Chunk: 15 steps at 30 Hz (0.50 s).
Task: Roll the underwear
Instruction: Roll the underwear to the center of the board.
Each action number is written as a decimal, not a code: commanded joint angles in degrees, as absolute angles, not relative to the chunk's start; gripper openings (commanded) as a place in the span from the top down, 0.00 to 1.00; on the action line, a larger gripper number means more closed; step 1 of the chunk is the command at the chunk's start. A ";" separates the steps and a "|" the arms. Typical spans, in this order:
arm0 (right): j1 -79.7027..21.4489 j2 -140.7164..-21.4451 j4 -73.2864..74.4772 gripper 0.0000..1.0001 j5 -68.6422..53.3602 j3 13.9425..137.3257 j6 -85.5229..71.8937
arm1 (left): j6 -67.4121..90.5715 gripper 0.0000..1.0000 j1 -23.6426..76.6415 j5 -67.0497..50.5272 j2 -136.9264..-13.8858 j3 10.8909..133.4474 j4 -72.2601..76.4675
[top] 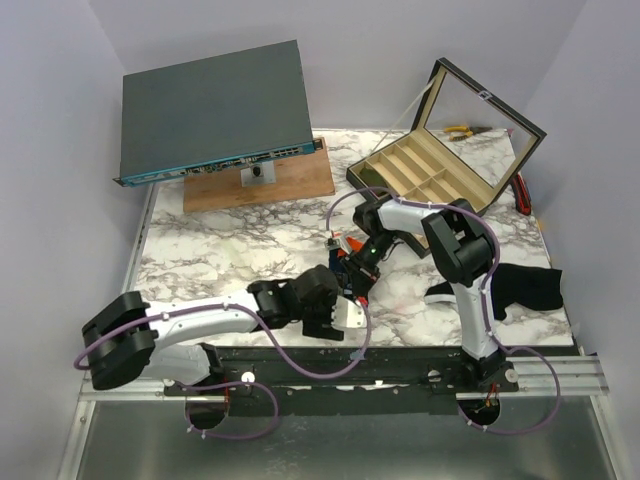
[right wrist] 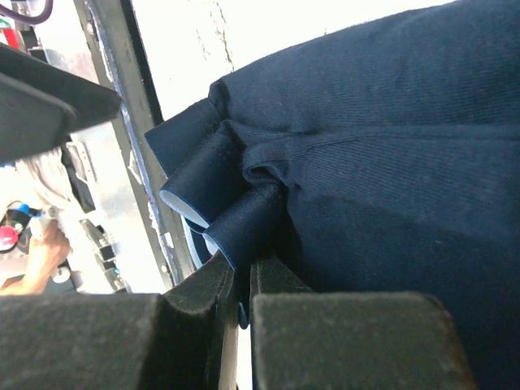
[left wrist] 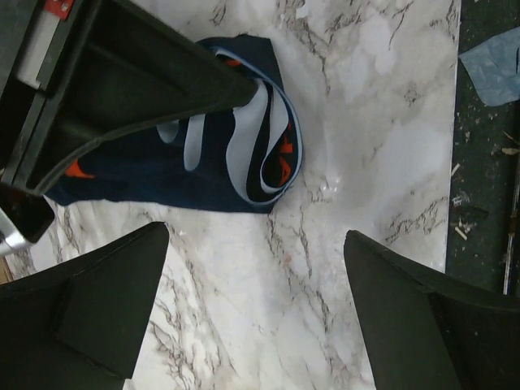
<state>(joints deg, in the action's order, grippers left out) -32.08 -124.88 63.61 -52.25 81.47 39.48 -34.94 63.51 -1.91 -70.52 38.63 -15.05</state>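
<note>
The underwear [left wrist: 219, 154] is a navy garment with a white waistband and orange trim, bunched in a loose curl on the marble table [left wrist: 366, 122]. In the top view it lies at the table's middle [top: 350, 262], mostly hidden by the arms. My right gripper [right wrist: 248, 276] is shut on a fold of the underwear's edge [right wrist: 244, 219] and its body covers the cloth's top left in the left wrist view. My left gripper [left wrist: 256, 276] is open and empty, hovering over bare marble just in front of the underwear.
A black cloth [top: 520, 288] lies at the right front of the table. An open compartment box [top: 440, 160] stands at the back right. A grey flat device [top: 215, 110] rests on a wooden board [top: 260, 182] at the back left. The table's front edge [top: 400, 345] is close in front of my left gripper.
</note>
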 commanded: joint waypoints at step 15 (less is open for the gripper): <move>-31.15 -128.50 65.72 0.93 -52.16 82.87 40.06 | -33.91 0.09 70.62 9.54 -86.34 45.71 -5.94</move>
<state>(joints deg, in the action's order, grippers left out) -31.38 -126.87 66.13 -53.25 82.19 39.44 -34.98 70.30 7.77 -84.09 43.44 -6.37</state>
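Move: The near end of the rolled underwear, with the white letters, lies some 6 cm to the left hand's right, 2 cm ahead and 5 cm below. The right hand grips it there, so that end is only about 1 cm back and 1 cm left of its point, 1 cm below. From the left hand the roll's orange far end is about 14 cm ahead and 5 cm right; the compartment box is some 26 cm ahead and 22 cm right. Still pinching the roll near its near end, the right hand holds almost in place with its fingers shut. The left hand travels about 4.5 cm to the right towards that end, sinking some 2 cm and levelling off as it slows, its still nearly wide-open fingers coming up beside the cloth; contact there can't be made out. ##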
